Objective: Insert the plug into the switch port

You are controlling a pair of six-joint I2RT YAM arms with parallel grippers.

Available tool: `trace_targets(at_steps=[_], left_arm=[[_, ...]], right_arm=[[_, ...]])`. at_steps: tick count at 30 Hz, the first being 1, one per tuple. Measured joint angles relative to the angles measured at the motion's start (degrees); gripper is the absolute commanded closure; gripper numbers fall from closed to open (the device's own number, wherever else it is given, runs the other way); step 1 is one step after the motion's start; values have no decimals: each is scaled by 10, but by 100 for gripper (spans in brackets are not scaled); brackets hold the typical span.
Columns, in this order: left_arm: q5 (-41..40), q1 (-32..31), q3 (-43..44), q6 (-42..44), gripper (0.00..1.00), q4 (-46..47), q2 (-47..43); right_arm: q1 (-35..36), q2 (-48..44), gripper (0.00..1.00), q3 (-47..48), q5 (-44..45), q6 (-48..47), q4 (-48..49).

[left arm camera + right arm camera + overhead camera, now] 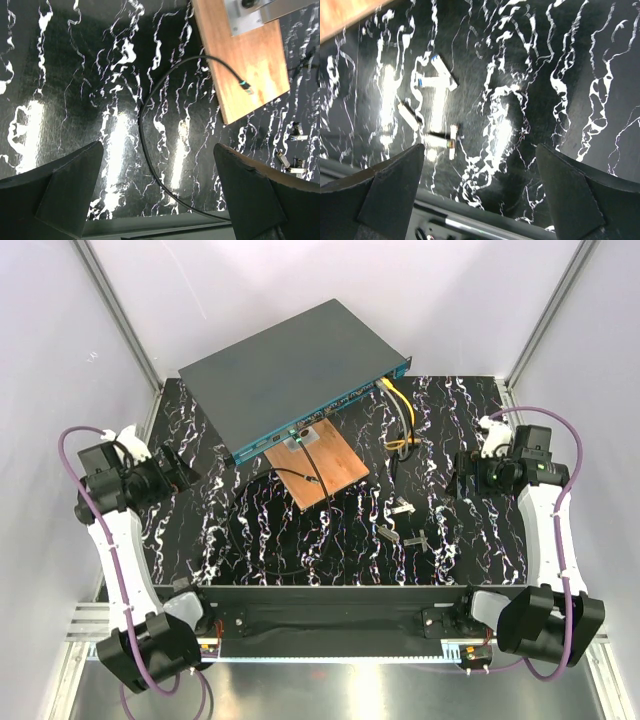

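Observation:
The switch [285, 370] is a flat dark grey box lying askew at the back of the table, its teal front face [262, 447] turned toward the arms. In front of it lies a copper-brown board [335, 472]. The plug [246, 87], with a teal collar, rests on that board [250, 55] at the end of a thin black cable [142, 140] that loops over the mat. My left gripper [157, 150] is open over the cable loop, well short of the plug. On the right, the other gripper [480, 150] is open over bare mat. Neither one holds anything.
Yellow and dark cables [398, 410] run from the switch's right end. Several small metal connectors [405, 525] lie scattered right of centre, also in the right wrist view [440, 137]. The black marbled mat [480, 550] ends at a metal rail [330, 615] near the arm bases.

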Motion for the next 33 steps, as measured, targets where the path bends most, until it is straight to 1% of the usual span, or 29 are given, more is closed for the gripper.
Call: trace_targets(at_steps=[7,11,14,15,18,19,23,25,27,30,33], left_arm=[[63,5,9,-1,1,3,-28],[116,7,12,-24,1,25,-50],[153,8,11,-66,1,59,-77],[169,8,10,-89,1,78,-88],[211,8,-3,-160,1,161,-117],[222,8,-11,-189,1,193,-128],[245,8,-19,-268,1,274,-153],[248,9,-17,-288,1,296,-159],[248,9,-16,-303,1,313,-165],[246,9,-16,-318,1,335,-179],[245,9,-16,-327,1,351,-190]], right_arm=[[3,0,0,0,-18,-101,-49],[43,-12,2,-7,-15,-152,-71],[103,-29,11,-31,-12,-174,-73],[121,-31,15,-39,-10,-175,-73],[198,-26,24,-69,4,-173,-66],[216,-19,28,-74,7,-172,-64],[299,35,35,-80,37,-159,-44],[336,60,37,-81,55,-150,-27],[370,79,43,-86,70,-143,-4],[399,97,47,-99,91,-131,34],[410,115,48,-114,106,-122,72]])
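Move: The loose plug lying by itself is about 17 cm to the right hand's left, 4 cm back and 15 cm below it. On its robot-right side, the two plugs lying in a T are some 6 cm right of it and 3 cm nearer the base; the V-shaped pair is about 3 cm right of it and 5 cm farther out. From the left hand the lone plug is roughly 44 cm right, 3 cm back and 19 cm below. The lone plug on the table is what the right hand heads for: it swings about 14 cm left and sinks 11 cm, drawing back some 6 cm, turning around 45 degrees counter-clockwise as its fingers close to about half open, still empty above the T pair. Meanwhile the left hand, wide open, rises nearly 19 cm and shifts right 8 cm, fingers tipping up to about level. ##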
